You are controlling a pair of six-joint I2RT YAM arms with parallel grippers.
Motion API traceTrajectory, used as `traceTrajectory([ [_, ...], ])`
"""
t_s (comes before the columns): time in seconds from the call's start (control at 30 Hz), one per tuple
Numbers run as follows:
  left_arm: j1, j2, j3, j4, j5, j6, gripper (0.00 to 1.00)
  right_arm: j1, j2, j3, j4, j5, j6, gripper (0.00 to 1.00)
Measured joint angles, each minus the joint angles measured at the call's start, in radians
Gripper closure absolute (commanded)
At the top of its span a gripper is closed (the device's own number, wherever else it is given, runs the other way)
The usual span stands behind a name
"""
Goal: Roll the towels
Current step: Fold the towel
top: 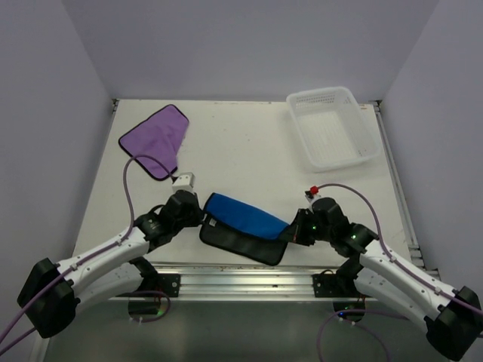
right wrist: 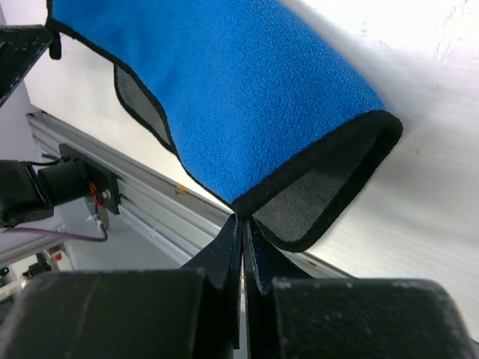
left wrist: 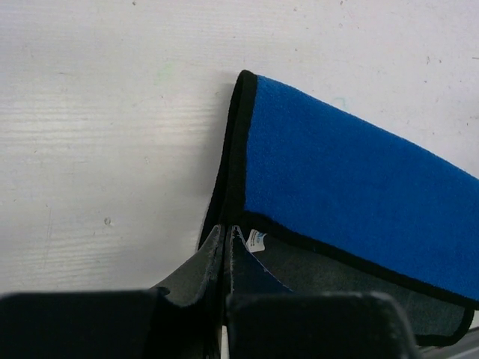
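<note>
The blue towel (top: 245, 217) lies near the table's front edge, its blue face folded over the grey, black-hemmed underside (top: 241, 243). My left gripper (top: 205, 219) is shut on its left end; in the left wrist view the fingertips (left wrist: 226, 232) pinch the hem beside the blue towel (left wrist: 337, 179). My right gripper (top: 290, 231) is shut on the right end. In the right wrist view the right gripper (right wrist: 243, 221) pinches a hemmed corner of the blue towel (right wrist: 247, 97). The purple towel (top: 156, 139) lies flat at the far left, away from both grippers.
A white perforated basket (top: 364, 128) stands at the back right. A metal rail (top: 249, 273) runs along the table's front edge, just below the towel. Grey walls close in the table on three sides.
</note>
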Motion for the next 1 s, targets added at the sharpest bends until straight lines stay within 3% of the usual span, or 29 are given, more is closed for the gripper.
traceTrajectory([
  [1.0,0.000,-0.143,-0.090,-0.107,0.084,-0.054,1.00,0.000,-0.014,-0.070,-0.078,-0.161,-0.030,1.00],
])
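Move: Both hands hold the near edge of the blue towel's upper layer, the left at its left corner, the right at its right. From the left hand, the lower layer's near-left corner lies about 6 cm straight back and 4 cm down; the purple towel, 25 cm ahead and 15 cm left. From the right hand, the near-right corner lies some 9 cm back, 4 cm left and 6 cm down; the white basket, 33 cm ahead and 14 cm right. Keeping the upper layer's two near corners pinched, both hands draw that edge back towards the lower layer's near edge. The right goes back about 5 cm while sinking 3 cm early on, then tips down and turns counter-clockwise nearly 10 degrees; the left eases up slightly, then sinks, ending some 4 cm back and 2 cm lower. ##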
